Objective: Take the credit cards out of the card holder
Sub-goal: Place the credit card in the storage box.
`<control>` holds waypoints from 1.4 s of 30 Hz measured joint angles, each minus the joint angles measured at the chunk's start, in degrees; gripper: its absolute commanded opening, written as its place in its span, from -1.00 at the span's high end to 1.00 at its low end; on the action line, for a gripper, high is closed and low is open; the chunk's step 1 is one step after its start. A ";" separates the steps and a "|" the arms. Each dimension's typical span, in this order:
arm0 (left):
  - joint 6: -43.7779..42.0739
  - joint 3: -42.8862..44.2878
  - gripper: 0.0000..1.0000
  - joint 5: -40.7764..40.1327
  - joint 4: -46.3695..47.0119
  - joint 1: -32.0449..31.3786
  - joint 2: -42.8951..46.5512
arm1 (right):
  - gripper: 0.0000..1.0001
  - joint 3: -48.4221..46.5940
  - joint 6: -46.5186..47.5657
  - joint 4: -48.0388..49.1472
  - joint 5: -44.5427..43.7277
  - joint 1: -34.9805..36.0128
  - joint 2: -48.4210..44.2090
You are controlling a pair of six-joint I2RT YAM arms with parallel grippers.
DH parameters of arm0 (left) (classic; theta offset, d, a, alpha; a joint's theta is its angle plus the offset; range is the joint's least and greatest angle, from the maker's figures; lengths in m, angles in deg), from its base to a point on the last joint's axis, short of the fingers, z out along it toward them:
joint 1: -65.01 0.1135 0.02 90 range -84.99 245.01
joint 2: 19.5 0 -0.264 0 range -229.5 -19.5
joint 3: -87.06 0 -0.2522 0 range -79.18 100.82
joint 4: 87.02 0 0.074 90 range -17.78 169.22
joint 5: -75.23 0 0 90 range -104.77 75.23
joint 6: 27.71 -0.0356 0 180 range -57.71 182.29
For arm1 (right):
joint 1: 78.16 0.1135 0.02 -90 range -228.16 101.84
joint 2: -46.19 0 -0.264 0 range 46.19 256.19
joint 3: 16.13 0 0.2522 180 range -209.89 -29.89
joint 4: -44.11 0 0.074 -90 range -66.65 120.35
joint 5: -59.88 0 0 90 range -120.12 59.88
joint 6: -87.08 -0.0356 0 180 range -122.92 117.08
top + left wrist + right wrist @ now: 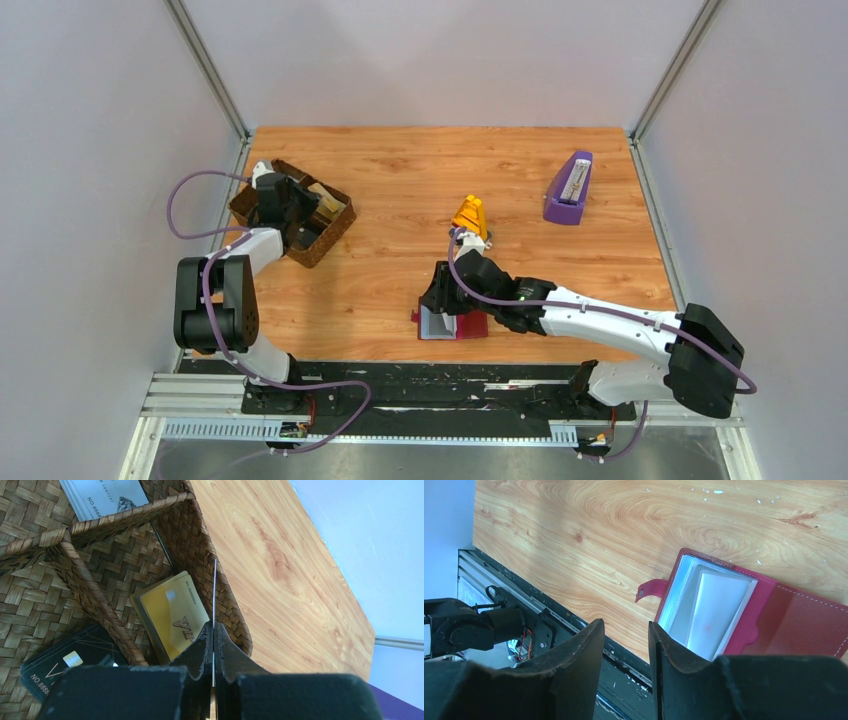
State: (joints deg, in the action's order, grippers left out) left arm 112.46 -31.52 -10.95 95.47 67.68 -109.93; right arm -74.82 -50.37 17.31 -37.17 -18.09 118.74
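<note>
The dark red card holder (472,325) lies open near the table's front edge, its pale plastic sleeves (709,610) fanned upward and its snap tab (650,587) pointing left. My right gripper (626,625) hovers over the holder's left edge, open, with nothing between its fingers. My left gripper (214,627) is over the brown wicker basket (225,605) at the far left, shut on a thin credit card (215,590) seen edge-on. Below it in the basket lie a gold VIP card (172,615), a black card (65,660) and pale cards (105,495) in separate compartments.
A purple wedge-shaped stand (570,190) sits at the back right. A yellow-orange object (470,215) stands mid-table just beyond my right arm. The basket (330,240) has woven dividers. The black rail (400,375) runs along the near edge.
</note>
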 measured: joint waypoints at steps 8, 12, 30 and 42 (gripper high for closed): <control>0.74 0.00 0.87 0.00 -0.66 0.00 -0.02 | 0.19 0.28 0.00 0.04 -0.02 -0.26 -0.35; 1.03 0.00 0.79 0.22 -0.63 0.00 -0.66 | 0.19 0.87 0.02 0.02 -0.17 -0.39 -1.36; 1.09 0.85 0.45 0.44 -3.34 0.00 -2.49 | 0.16 1.07 0.24 0.00 -0.46 -1.03 -2.91; 0.90 1.97 0.39 0.66 -5.25 0.00 -2.56 | 0.16 1.07 0.68 0.02 -0.46 -1.14 -2.91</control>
State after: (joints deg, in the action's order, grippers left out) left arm 113.36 -29.55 -10.30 90.23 67.68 -112.49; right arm -73.75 -49.69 17.34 -37.62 -19.22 115.84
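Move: The gold card stack, where the left hand is taking its upright card, lies about 5 cm below, 2 cm ahead and 1 cm to the right. The black cards are roughly 5 cm back and 5 cm left of that hand; the white cards some 7 cm ahead and 9 cm left. From the right hand, the gold stack is about 26 cm ahead, 20 cm left and 6 cm lower. The left hand sinks about 2 cm towards the gold stack while its fingers open, letting go of the card. ##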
